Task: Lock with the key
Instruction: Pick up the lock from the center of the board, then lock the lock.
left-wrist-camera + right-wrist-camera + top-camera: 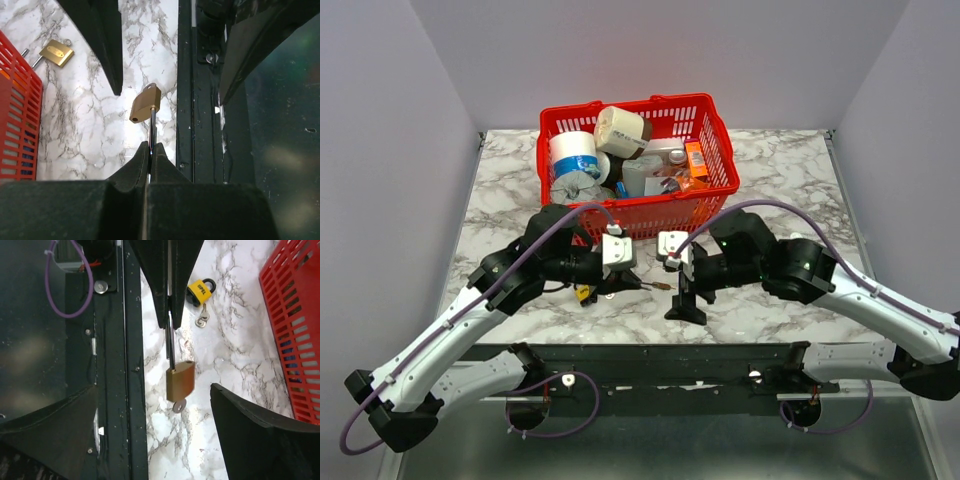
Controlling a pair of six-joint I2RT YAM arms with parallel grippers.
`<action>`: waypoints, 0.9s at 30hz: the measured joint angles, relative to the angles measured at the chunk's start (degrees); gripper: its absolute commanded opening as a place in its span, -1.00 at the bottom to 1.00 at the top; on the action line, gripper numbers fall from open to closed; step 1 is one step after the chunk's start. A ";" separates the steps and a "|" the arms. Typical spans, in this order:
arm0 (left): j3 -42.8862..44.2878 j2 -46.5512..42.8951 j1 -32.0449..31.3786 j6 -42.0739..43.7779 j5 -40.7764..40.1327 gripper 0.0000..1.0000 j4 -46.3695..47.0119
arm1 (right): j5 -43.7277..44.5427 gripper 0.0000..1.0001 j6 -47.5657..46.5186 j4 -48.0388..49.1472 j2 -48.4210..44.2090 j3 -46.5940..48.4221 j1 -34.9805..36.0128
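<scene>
A brass padlock point(145, 106) hangs in the air over the marble table near its front edge. My left gripper point(150, 146) is shut on the padlock's steel shackle point(152, 125). In the right wrist view the same padlock point(180, 381) has a key point(179, 406) sticking out of its underside. My right gripper point(153, 390) is open wide, its fingers on either side of the padlock and touching neither it nor the key. From above, the padlock point(662, 285) sits between the left gripper point(632, 284) and the right gripper point(685, 302).
A red basket point(705, 200) full of household items stands behind the grippers. A yellow padlock with keys point(200, 291) lies on the marble left of the held one. A second brass padlock point(56, 52) lies near the basket. The black frame rail point(132, 365) runs along the table's front edge.
</scene>
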 measured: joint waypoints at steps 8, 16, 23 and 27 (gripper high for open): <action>0.20 -3.56 1.20 -1.99 1.40 -1.00 1.79 | -3.37 0.99 -1.20 0.26 -7.37 -1.64 -4.09; 7.37 -2.19 1.20 -3.67 5.99 -1.00 3.91 | -5.75 0.80 -3.76 0.26 -9.11 -1.27 -4.50; 10.23 0.76 1.20 -8.00 7.39 -1.00 7.63 | -5.77 0.55 -5.20 0.28 -6.14 4.26 -4.57; 10.23 0.96 1.22 -9.46 7.50 -1.00 8.92 | -6.14 0.23 -5.05 0.39 -6.05 6.40 -4.57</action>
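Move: The long-shackled lock, already pinched by the left fingers, has its brass body about 6 cm right of the left hand, level with it fore and aft, 2 cm lower. On the table some 18 cm below that hand, the yellow padlock lies 10 cm left and 3 farther out, its keys 6 cm left and 3 out. From the open right hand, the body is 3 cm left, 1 ahead, 1 below; another brass padlock lies about 11 cm right, 16 ahead, 18 below. Keeping its pinch on the long shackle, the left hand carries the lock up about 10 cm, its fingers tipping up some 15 degrees towards level. The already open right hand, with no visible touch on the lock, backs off 3 cm to the right while rising, then climbs on to about 8 cm in all, edging back left, fingertips tilting up and fingers closing partway around empty space. ##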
